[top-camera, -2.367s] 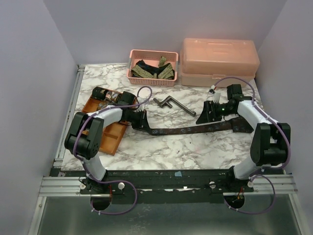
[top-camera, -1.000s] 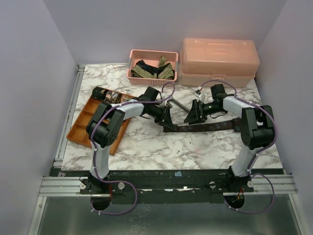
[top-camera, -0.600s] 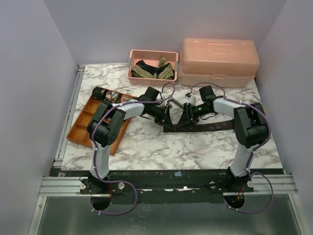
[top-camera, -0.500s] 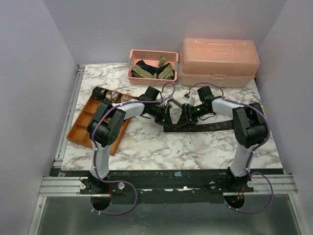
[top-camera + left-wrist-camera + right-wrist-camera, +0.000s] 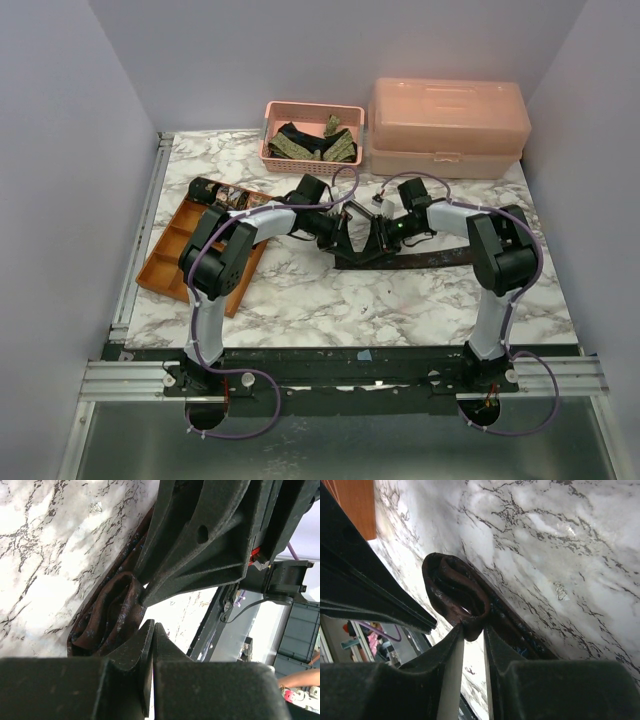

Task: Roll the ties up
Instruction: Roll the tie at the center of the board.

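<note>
A dark brown tie (image 5: 430,257) lies as a flat strip across the middle of the table. Its left end is curled into a loose coil (image 5: 454,587) (image 5: 114,611). My right gripper (image 5: 473,630) (image 5: 370,240) is shut on a fold at the coil's edge, with fabric pinched between its tips. My left gripper (image 5: 152,626) (image 5: 338,240) faces it from the left. Its jaws are pressed shut, no fabric shows between the tips, and the coil rests against one finger. More ties (image 5: 312,146), olive-gold and black, lie in the pink basket.
The pink basket (image 5: 312,107) stands at the back, with a closed peach box (image 5: 448,125) to its right. An orange divided tray (image 5: 185,258) sits at the left, with small dark rolls (image 5: 215,192) at its far end. The two grippers stand almost tip to tip.
My right gripper slid left along the tie to meet the left gripper, and its jaws narrowed onto the coil. The left gripper moved right and stayed shut.
</note>
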Tool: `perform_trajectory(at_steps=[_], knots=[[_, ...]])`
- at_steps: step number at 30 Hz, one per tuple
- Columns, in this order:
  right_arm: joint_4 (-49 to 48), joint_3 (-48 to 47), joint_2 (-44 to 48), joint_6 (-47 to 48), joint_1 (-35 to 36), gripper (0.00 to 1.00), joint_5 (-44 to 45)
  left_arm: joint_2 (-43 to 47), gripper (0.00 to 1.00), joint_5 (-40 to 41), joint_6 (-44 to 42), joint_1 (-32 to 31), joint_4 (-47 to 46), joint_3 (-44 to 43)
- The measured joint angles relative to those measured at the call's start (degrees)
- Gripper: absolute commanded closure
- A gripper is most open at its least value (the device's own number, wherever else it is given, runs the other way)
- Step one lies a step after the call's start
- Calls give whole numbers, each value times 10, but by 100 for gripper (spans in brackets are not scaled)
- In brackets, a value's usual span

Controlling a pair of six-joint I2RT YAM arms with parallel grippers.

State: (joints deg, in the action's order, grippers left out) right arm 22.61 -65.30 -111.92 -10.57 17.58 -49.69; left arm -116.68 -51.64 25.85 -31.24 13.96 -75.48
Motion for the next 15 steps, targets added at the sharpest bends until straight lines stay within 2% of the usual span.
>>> perform_trajectory(at_steps=[6,10,15], knots=[[-2,-3,-7,6,0,89,6,3,77,0,-8,1,-11,7],[0,-3,-18,13,0,92,17,42,72,-7,-12,4,-33,53],[6,-9,-21,14,0,95,24,62,67,-22,-11,5,-59,58]])
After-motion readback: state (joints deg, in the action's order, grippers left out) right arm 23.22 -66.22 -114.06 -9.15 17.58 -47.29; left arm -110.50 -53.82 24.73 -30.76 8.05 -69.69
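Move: Just to the left of the right hand, about 3 cm and some 1 cm below its finger pads, lies the middle of the tie's rolled end, whose edge already sits between its parted fingers. The unrolled tie stretches away on the other side, its middle roughly 15 cm to the right and 2 cm below, and the black rod lies about 11 cm ahead and 1 cm left. From the left hand, that rolled end is about 3 cm ahead and 3 cm below. Closing its fingers on the edge of the tie's rolled end, the right hand sinks about 1.5 cm and pinches the fabric low over the board. Beside it the left hand first stays put as its shut fingers part, then draws away from the roll, up about 2.5 cm and roughly 1 cm back, fingers about a third open. ##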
